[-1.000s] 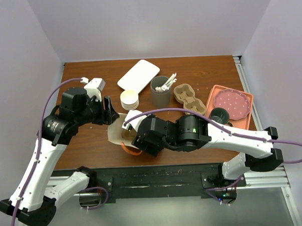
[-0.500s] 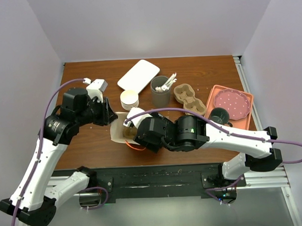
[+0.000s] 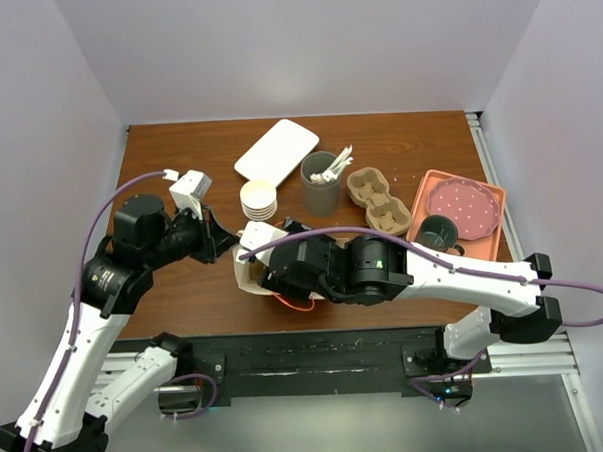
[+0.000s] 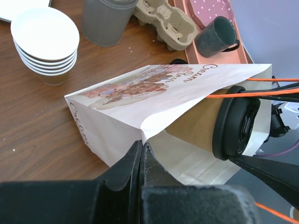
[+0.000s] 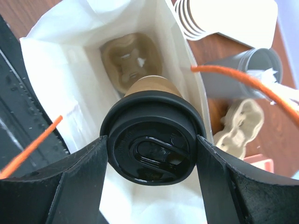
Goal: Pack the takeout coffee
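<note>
The takeout coffee [image 5: 152, 140], a brown-sleeved cup with a round black lid [image 4: 236, 126], lies sideways in the mouth of a white paper bag [image 4: 135, 98]. My right gripper [image 5: 152, 154] is shut on it, one finger pressing each side of the lid. The bag [image 5: 70, 79] stands upright on the table with a moulded cup carrier [image 5: 128, 63] at its bottom. My left gripper [image 4: 141, 144] is shut on the edge of the bag's opening. From above, the right arm hides most of the bag [image 3: 241, 271], and the left gripper [image 3: 222, 241] sits at the bag's left side.
A stack of lidless cream cups [image 3: 259, 199] and a grey cup of white utensils [image 3: 320, 182] stand just behind the bag. Cardboard carriers [image 3: 377, 201], a pink tray [image 3: 482, 238] with a dark mug [image 3: 437, 230], and a white rectangular plate [image 3: 276, 150] lie further back and right.
My left gripper has closed on the bag's edge. The right gripper has moved the coffee slightly toward the back in the bag's mouth.
</note>
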### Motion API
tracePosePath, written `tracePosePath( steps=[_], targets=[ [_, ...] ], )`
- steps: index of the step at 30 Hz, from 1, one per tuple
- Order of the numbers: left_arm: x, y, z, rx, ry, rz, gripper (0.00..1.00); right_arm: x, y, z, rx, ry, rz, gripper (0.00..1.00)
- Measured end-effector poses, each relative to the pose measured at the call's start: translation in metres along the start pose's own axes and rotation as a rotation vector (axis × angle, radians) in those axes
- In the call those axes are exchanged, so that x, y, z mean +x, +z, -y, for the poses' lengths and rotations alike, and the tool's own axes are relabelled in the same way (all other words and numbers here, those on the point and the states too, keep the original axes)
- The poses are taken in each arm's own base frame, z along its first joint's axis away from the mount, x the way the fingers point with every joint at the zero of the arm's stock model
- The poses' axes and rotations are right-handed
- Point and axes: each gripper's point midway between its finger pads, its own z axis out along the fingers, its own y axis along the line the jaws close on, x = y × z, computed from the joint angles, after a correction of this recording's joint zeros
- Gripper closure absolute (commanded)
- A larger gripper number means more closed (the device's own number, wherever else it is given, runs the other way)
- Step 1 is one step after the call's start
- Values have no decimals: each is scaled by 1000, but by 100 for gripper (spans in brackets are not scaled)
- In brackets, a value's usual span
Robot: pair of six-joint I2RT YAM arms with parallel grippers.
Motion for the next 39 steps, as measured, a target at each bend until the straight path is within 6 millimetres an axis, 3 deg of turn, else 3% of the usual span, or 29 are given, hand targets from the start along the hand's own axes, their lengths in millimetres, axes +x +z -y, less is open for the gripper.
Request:
tracePosePath(
  steps=[7,13,19,25,30,39],
  targets=[
    [4,-3,3,33,33,32,100,5,12,0,18,-101,0,55],
    [16,1,4,65,28,10,100,42,19,-7,-3,-165,-43,58],
    [16,-1,7,80,45,9,56,58,11,-5,-17,-157,-6,57],
    [22,-8,6,61,27,-8,43,59,22,-14,-30,-169,-22,57],
    [36,-18,2,26,-1,-45,42,59,29,-24,-37,-179,-23,57],
    [52,-29,4,11,-59,-99,40,49,41,-24,18,-169,0,57]
  ],
)
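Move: Inside the leaning bag's mouth, the right hand still grips the lidded coffee by its lid; the carrier at the bag's bottom lies about 9 cm ahead, 2 cm left and 12 cm below that hand. The stacked cups stand some 22 cm ahead and 4 cm left, the grey holder roughly 27 cm ahead and 11 cm right. The left hand, shut on the bag's rim, has the carrier about 4 cm ahead, 8 cm right and 12 cm below. Lowering the lidded coffee deeper into the bag towards the carrier, the right hand sinks about 6.5 cm, swinging some 3.5 cm left on the way and coming most of the way back to the right, its grip on the lid kept. The left hand first keeps its pinch on the rim while easing back and slightly down, then opens wide, lets go and draws back, about 5 cm in all, and a little farther down. ##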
